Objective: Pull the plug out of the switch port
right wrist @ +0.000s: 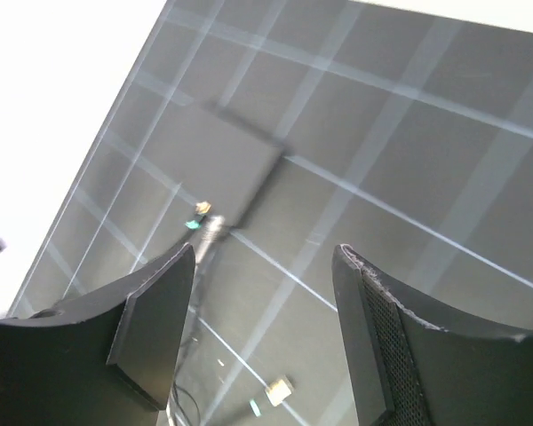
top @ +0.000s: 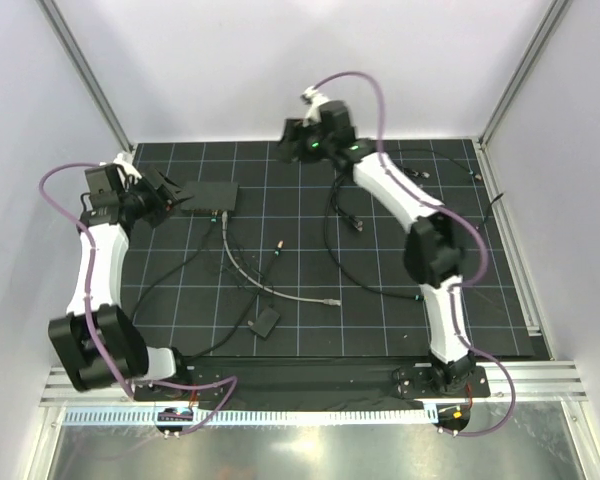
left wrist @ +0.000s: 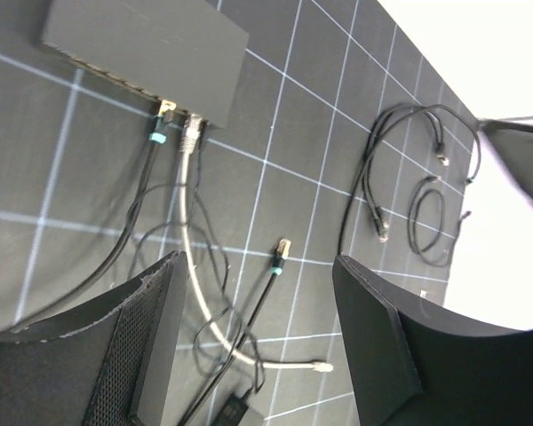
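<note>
The switch point(top: 208, 195) is a flat dark-grey box lying at the left back of the mat. Two plugs sit in its near edge: a gold plug with a teal band point(left wrist: 164, 114) on a black cable and, beside it, a silvery plug point(left wrist: 190, 133) on a grey cable. My left gripper point(top: 172, 196) hovers just left of the switch, open and with nothing between its fingers point(left wrist: 151, 328). My right gripper point(top: 292, 140) hangs open and empty above the back of the mat. In its blurred view the switch point(right wrist: 235, 164) and both plugs point(right wrist: 204, 213) lie well below it.
A loose gold plug with a teal band point(left wrist: 284, 248) and a white cable end point(left wrist: 320, 366) lie on the black gridded mat. A small black block on a thin cable point(top: 265, 323) rests near the front. More thin black cables point(top: 355, 220) lie at the middle and right. White walls enclose the mat.
</note>
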### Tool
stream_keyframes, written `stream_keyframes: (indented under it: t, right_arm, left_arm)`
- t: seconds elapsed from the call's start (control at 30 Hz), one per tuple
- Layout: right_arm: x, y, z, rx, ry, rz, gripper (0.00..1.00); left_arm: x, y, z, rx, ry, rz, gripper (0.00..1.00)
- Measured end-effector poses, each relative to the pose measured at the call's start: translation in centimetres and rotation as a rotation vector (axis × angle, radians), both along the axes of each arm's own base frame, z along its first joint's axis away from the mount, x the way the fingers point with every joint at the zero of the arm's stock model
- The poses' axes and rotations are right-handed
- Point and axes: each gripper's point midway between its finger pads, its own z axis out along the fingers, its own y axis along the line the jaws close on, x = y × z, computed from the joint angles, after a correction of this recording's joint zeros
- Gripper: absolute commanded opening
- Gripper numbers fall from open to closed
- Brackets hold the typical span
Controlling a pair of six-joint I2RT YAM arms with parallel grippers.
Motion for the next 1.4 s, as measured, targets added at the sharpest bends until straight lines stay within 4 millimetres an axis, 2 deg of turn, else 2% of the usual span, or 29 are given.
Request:
stream_keyframes:
  t: [0.07, 0.2, 0.23, 0.33, 0.43, 0.53, 0.7, 0.83, 0.93, 1.2, 1.4]
  right_arm:
    - [-0.3, 3.6, -2.3, 0.015, 0.008, 0.084, 0.7]
    - [-3.5, 9.6, -7.8, 0.01, 0.073, 0.236, 0.69]
    - [-4.1, 10.7, -8.6, 0.009, 0.079, 0.26, 0.69]
    - [-5.7, 14.2, -10.5, 0.018, 0.081, 0.332, 0.67]
    - [-7.5, 17.0, -11.3, 0.048, 0.074, 0.394, 0.59]
    - [-8.2, 19.1, -11.5, 0.08, 0.059, 0.429, 0.55]
    - [-6.8, 19.6, -12.2, 0.091, 0.028, 0.419, 0.49]
    - [-4.7, 19.5, -12.3, 0.097, -0.006, 0.389, 0.47]
    - [-3.6, 19.0, -12.8, 0.111, 0.001, 0.366, 0.45]
    - [-1.6, 18.3, -15.1, 0.163, 0.05, 0.315, 0.43]
    - [-1.3, 18.7, -17.0, 0.202, 0.093, 0.3, 0.42]
  left_arm:
    - [1.3, -0.2, -1.1, -0.035, 0.02, -0.019, 0.69]
    - [3.4, -0.1, -3.3, -0.078, 0.06, -0.03, 0.69]
    - [3.8, 0.0, -3.8, -0.085, 0.067, -0.029, 0.69]
    - [5.0, 0.2, -5.0, -0.108, 0.074, -0.02, 0.69]
    - [6.4, 0.3, -6.1, -0.134, 0.067, -0.01, 0.66]
    - [7.8, 0.4, -7.6, -0.162, 0.063, -0.004, 0.6]
    - [9.3, 0.4, -11.2, -0.212, 0.056, 0.008, 0.55]
    - [9.0, 0.2, -14.1, -0.243, 0.074, 0.029, 0.53]
    - [9.0, 0.1, -15.4, -0.26, 0.083, 0.041, 0.52]
    - [9.3, -0.1, -15.9, -0.263, 0.043, 0.044, 0.51]
    - [9.7, -0.8, -16.7, -0.262, 0.035, 0.027, 0.47]
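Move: The black plug still in the switch's front lies about 13 cm ahead of the left hand, 4 cm to its right and 20 cm below; the grey plug sits 2 cm right of that plug. The switch's middle is 6 cm beyond the black plug. From the right hand, the switch's middle lies some 27 cm left, 3 cm ahead and 21 cm down; a loose black plug lies 7 cm left, 12 cm back. The plugged-in black and grey leads get the left hand's approach: it drops about 17 cm while reaching 10 cm forward, left side rolling down 15 degrees. Towards the switch's right front corner, the right hand swings nearly 20 cm left and sinks 17 cm, drawing back, then forward again, turning counter-clockwise. Both hands narrow their fingers without shutting; contact isn't clear. ##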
